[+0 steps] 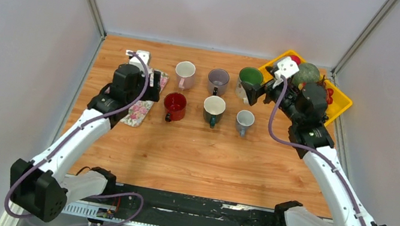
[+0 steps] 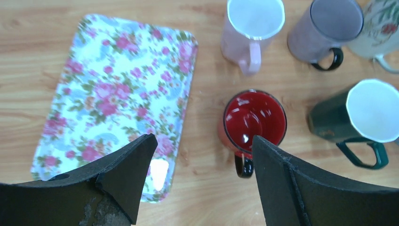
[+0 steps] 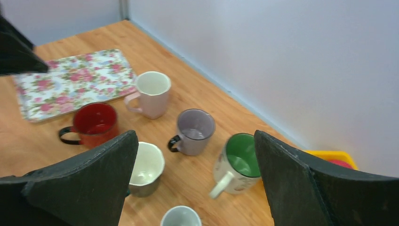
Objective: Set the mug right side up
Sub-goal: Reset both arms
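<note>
Several mugs stand on the wooden table, all mouth up. My left gripper point(image 2: 203, 139) is open and holds nothing. It hovers over the table just beside the red mug point(image 2: 254, 120), whose black handle points toward me, and in the top view the red mug point(image 1: 174, 106) stands right of that gripper point(image 1: 153, 81). My right gripper point(image 3: 195, 134) is open and empty, raised near the white mug with a green inside point(image 3: 240, 165). That green-lined mug point(image 1: 249, 79) sits directly in front of the right gripper point(image 1: 256, 91).
A floral tray point(image 2: 113, 94) lies left of the red mug. Also upright are a pink mug point(image 1: 185, 74), a purple mug point(image 1: 218, 81), a dark green mug with a white inside point(image 1: 214, 109) and a small grey mug point(image 1: 245, 121). A yellow bin point(image 1: 340, 102) sits at the back right.
</note>
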You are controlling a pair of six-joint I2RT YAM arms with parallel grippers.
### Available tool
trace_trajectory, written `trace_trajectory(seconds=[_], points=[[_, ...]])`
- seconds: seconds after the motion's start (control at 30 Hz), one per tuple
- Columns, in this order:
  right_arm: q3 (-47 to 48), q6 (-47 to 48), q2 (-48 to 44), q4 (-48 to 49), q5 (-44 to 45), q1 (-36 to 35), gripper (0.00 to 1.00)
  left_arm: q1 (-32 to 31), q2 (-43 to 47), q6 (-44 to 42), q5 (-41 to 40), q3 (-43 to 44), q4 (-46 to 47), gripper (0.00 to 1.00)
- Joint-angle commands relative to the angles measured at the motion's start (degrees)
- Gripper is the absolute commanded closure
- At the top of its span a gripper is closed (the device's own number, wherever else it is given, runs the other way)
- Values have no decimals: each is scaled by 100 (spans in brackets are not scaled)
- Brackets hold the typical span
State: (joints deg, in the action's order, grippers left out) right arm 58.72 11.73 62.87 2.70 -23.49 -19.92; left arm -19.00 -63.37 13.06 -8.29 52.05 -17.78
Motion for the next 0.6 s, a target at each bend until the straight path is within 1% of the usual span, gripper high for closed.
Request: trace_trajectory(seconds=[0.0,0.1,0.13,0.23,0.33,0.4,0.47,0.57], points=[[297,680,-473,-439,1480,32,0,343,488,-464,-117,300,276,14],[101,660,-824,-450,2600,27,0,653,619,-871,375,320,441,14],[32,640,-953,-446,2953,27,0,841,654,-1008,654,338,459,14],[-211,739,-1456,-446,3768,32,0,1270,668,-1147,1159,476,417,14],[-398,864,-2121,-470,4302,31,0,1778,644,-1161,1646,630,299,14],[-395,899,-2464,-589,4609,31,0,2098,684,-1143,1769,686,308,14],[-400,978,-2814,-660,4884,29,0,2333,792,-1169,1928,688,344,14],[-370,1122,-3302,-731,5279,88,0,2476,1052,-1274,2033,642,346,14]])
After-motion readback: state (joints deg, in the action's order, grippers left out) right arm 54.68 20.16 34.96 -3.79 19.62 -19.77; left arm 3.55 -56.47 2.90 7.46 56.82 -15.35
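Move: The righted red mug stands about 9 cm right of the left hand, 2 cm back and 13 cm below; the green mug is 13 cm farther right, the pink mug 10 cm ahead and 11 right, the floral tray 5 cm left. From the right hand, the red mug lies some 23 cm left and 2 back, the small grey mug 2 cm back straight below, the fruit basket 11 ahead and 17 right. Both open hands retreat, rising 9 cm: left hand 10 cm left, right hand 17 right, turning 45 degrees clockwise. ##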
